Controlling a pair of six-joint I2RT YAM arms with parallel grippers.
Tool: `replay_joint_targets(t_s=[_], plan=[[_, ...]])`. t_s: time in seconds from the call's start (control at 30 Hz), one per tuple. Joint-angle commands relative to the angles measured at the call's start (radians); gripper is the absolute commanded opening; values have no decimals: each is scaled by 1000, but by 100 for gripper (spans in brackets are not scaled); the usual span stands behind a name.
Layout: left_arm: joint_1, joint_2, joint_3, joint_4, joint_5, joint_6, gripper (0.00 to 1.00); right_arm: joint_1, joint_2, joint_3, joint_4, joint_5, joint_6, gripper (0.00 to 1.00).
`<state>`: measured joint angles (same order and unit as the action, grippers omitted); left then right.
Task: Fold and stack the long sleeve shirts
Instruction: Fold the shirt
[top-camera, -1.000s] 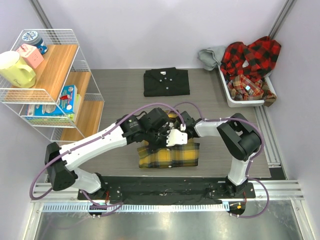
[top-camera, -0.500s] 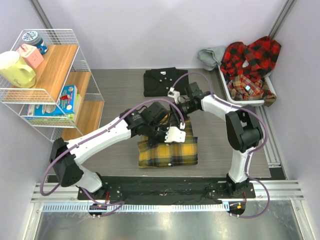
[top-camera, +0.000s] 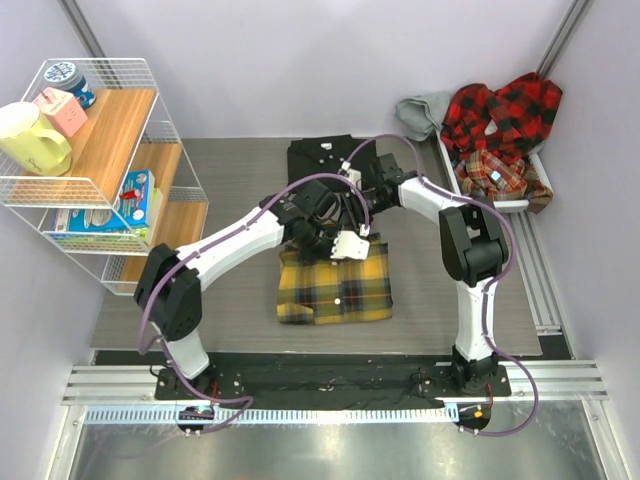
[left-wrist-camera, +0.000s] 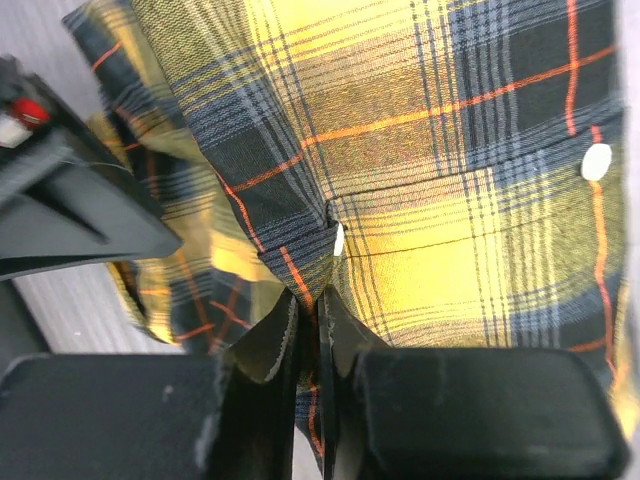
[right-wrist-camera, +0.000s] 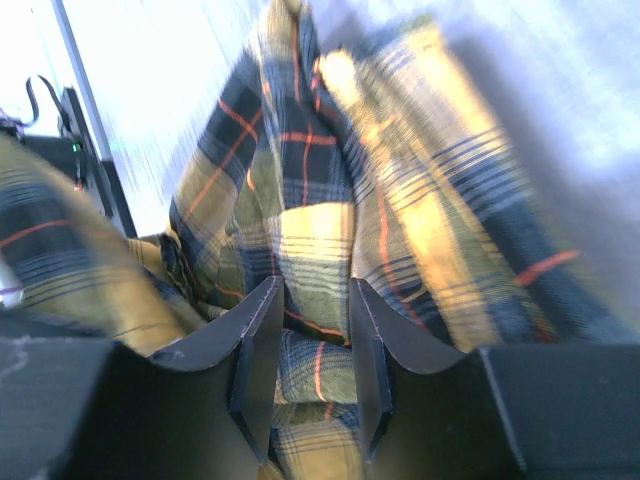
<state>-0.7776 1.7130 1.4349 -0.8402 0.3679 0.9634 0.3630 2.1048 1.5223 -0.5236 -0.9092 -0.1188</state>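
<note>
The yellow-and-black plaid shirt (top-camera: 335, 290) lies folded at the table's middle, its far edge lifted. My left gripper (top-camera: 347, 243) is shut on a fold of it, seen close in the left wrist view (left-wrist-camera: 310, 300) with the plaid cloth (left-wrist-camera: 450, 200) spread beyond. My right gripper (top-camera: 360, 200) is part open at the same shirt (right-wrist-camera: 310, 260), the cloth filling the gap between its jaws (right-wrist-camera: 312, 330). The black folded shirt (top-camera: 315, 170) lies behind, partly hidden by both arms. Red-and-black plaid shirts (top-camera: 505, 115) are heaped at the back right.
A white bin (top-camera: 470, 195) holds the red plaid heap, with a grey cloth (top-camera: 420, 110) beside it. A wire shelf (top-camera: 100, 150) with a mug, boxes and a tin stands at the left. A black base strip (top-camera: 320, 375) runs along the near edge.
Both grippers have moved toward the far side, up to the black shirt, pulling the yellow plaid shirt's far edge with them. The shirt has shifted slightly away from the near edge.
</note>
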Motion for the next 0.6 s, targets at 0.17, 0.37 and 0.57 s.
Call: replay_joint_targets(t_s=[0.17,0.37,0.57], plan=[[77,137,26,199,-12,124,13,-55,-46,91,22,-51,22,41],[92,233,-5,248,0,172,13,-70,-34,99,25,-60,36,42],[66,234,-50,123,121,242,15,-84,-75,67,22,-86,51,43]])
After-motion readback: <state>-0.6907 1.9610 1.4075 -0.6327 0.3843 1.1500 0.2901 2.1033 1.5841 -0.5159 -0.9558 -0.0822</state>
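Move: The left hand, its fingers nearly shut on the upper layer of the shirt by a button, is being taken to the shirt's far end on the table, about 7 cm ahead and 11 cm below it. The black shirt's middle is some 21 cm ahead and 12 cm below; the shirt's near fold is about 13 cm back and 12 cm below. For the right hand, partly open, that far end lies about 2 cm back, 3 cm left and 5 cm below, with the black shirt 11 cm ahead and 2 cm left, 6 cm below. Down and forward, the left hand carries the pinched cloth towards the shirt's far end, sinking about 9 cm while going some 6 cm ahead; the forward travel dies out and the end is nearly straight down. Its fingers keep their pinch. The right hand, still partly open, makes way by easing a few centimetres forward and up, and a little to the right, then stays. ##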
